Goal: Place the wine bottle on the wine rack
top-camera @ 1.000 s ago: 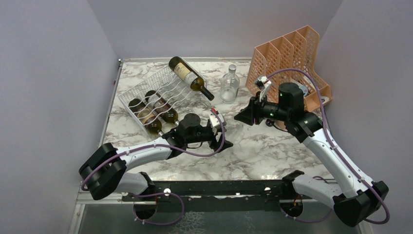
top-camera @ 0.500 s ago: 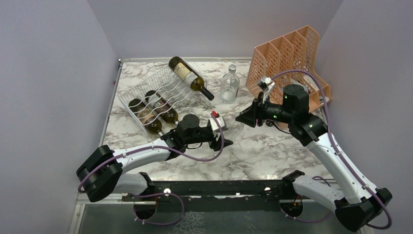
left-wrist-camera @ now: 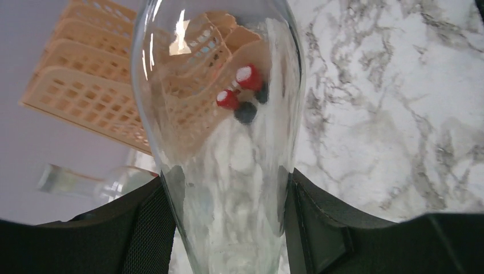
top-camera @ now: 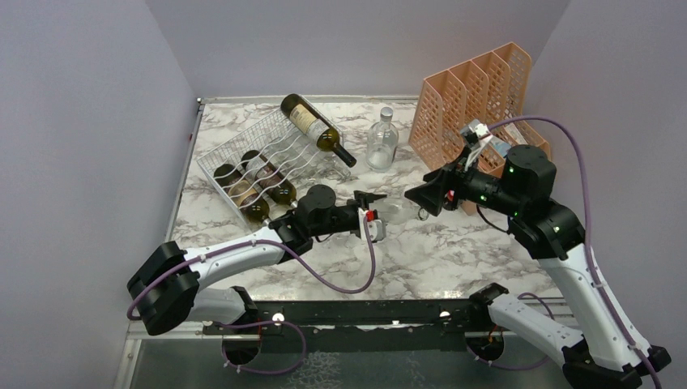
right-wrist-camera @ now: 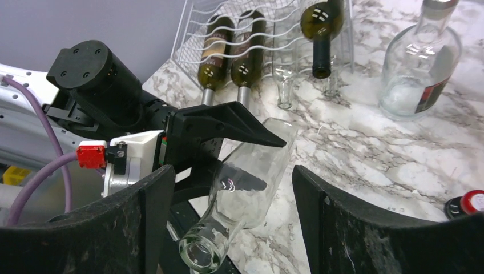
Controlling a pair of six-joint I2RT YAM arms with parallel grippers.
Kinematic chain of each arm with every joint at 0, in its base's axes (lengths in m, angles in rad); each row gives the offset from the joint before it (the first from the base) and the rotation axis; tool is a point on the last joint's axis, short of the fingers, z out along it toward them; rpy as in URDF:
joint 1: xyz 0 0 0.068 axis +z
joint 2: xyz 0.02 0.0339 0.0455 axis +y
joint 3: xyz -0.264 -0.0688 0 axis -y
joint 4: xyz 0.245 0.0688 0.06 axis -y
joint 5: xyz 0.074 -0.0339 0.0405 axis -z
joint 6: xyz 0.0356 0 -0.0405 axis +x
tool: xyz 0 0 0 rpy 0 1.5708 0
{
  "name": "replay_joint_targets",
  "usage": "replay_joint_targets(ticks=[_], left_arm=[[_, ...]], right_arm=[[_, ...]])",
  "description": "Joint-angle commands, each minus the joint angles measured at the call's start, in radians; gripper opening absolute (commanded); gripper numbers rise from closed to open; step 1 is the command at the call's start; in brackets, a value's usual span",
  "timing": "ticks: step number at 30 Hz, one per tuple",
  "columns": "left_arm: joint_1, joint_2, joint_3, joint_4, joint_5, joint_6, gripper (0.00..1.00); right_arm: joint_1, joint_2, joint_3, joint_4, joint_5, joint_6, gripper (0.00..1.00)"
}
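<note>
A clear glass wine bottle (top-camera: 395, 212) hangs tilted over the marble table's middle. My left gripper (top-camera: 370, 214) is shut on it. In the left wrist view both black fingers (left-wrist-camera: 319, 222) press the glass of the wine bottle (left-wrist-camera: 222, 125) from either side. My right gripper (top-camera: 419, 195) stands open just right of it. In the right wrist view the bottle (right-wrist-camera: 254, 171) lies between my spread right fingers (right-wrist-camera: 334, 211) without touching them, mouth towards the camera. The white wire wine rack (top-camera: 271, 150) sits at the back left, with dark bottles in it and one on top (top-camera: 314, 128).
An upright clear bottle (top-camera: 381, 139) stands right of the rack. The peach perforated file holder (top-camera: 474, 89) fills the back right. A small red-capped item (right-wrist-camera: 471, 202) lies on the marble near my right gripper.
My left gripper closed on the clear bottle and rose and turned with it. My right gripper opened, let go of the bottle and drew back to the right.
</note>
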Motion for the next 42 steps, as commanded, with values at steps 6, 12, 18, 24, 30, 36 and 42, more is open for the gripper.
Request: replay_joint_targets(ticks=[6,12,18,24,30,36,42], left_arm=[[-0.002,-0.01,0.168,0.011,-0.1,0.38,0.0],[-0.002,0.03,0.257,-0.068,-0.092,0.519,0.0],[-0.002,0.067,0.365,-0.213,-0.09,0.654,0.0],[-0.015,0.071,0.401,-0.288,-0.08,0.782,0.0],[-0.037,0.069,0.397,-0.324,-0.148,0.902,0.0],[-0.053,0.063,0.398,-0.324,-0.178,0.98,0.0],[-0.074,0.063,0.408,-0.324,-0.211,1.025,0.0]], right_arm=[[0.002,-0.118,0.064,-0.039,0.221,0.008,0.78],[0.003,-0.129,0.08,-0.047,0.278,-0.004,0.78],[0.003,-0.099,0.105,-0.128,0.283,-0.038,0.78],[0.003,-0.052,0.14,-0.233,0.225,-0.098,0.78],[0.002,-0.035,0.132,-0.283,0.149,-0.14,0.78],[0.003,-0.026,0.102,-0.27,0.081,-0.159,0.79],[0.003,0.008,0.078,-0.273,0.023,-0.167,0.79]])
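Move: The wine rack, where the glass bottle gripped by the left hand is to go, has its middle about 36 cm to this hand's left, 20 cm ahead and 13 cm below. The dark bottle on the rack's top is some 22 cm left, 24 cm ahead and 6 cm down; the standing round bottle is 20 cm ahead, 3 cm left, 10 cm down. From the empty right hand, the held glass bottle's middle lies about 9 cm left, 3 cm ahead and 12 cm below. Keep the left gripper's hold on the glass bottle's body and lift it about 8 cm, easing it forward and rolling the wrist some 50 degrees so the neck tips back towards the robot. Swing the open right gripper up and to its right out of the way, then bring it down and slightly back left beside the neck, fingers still wide. ##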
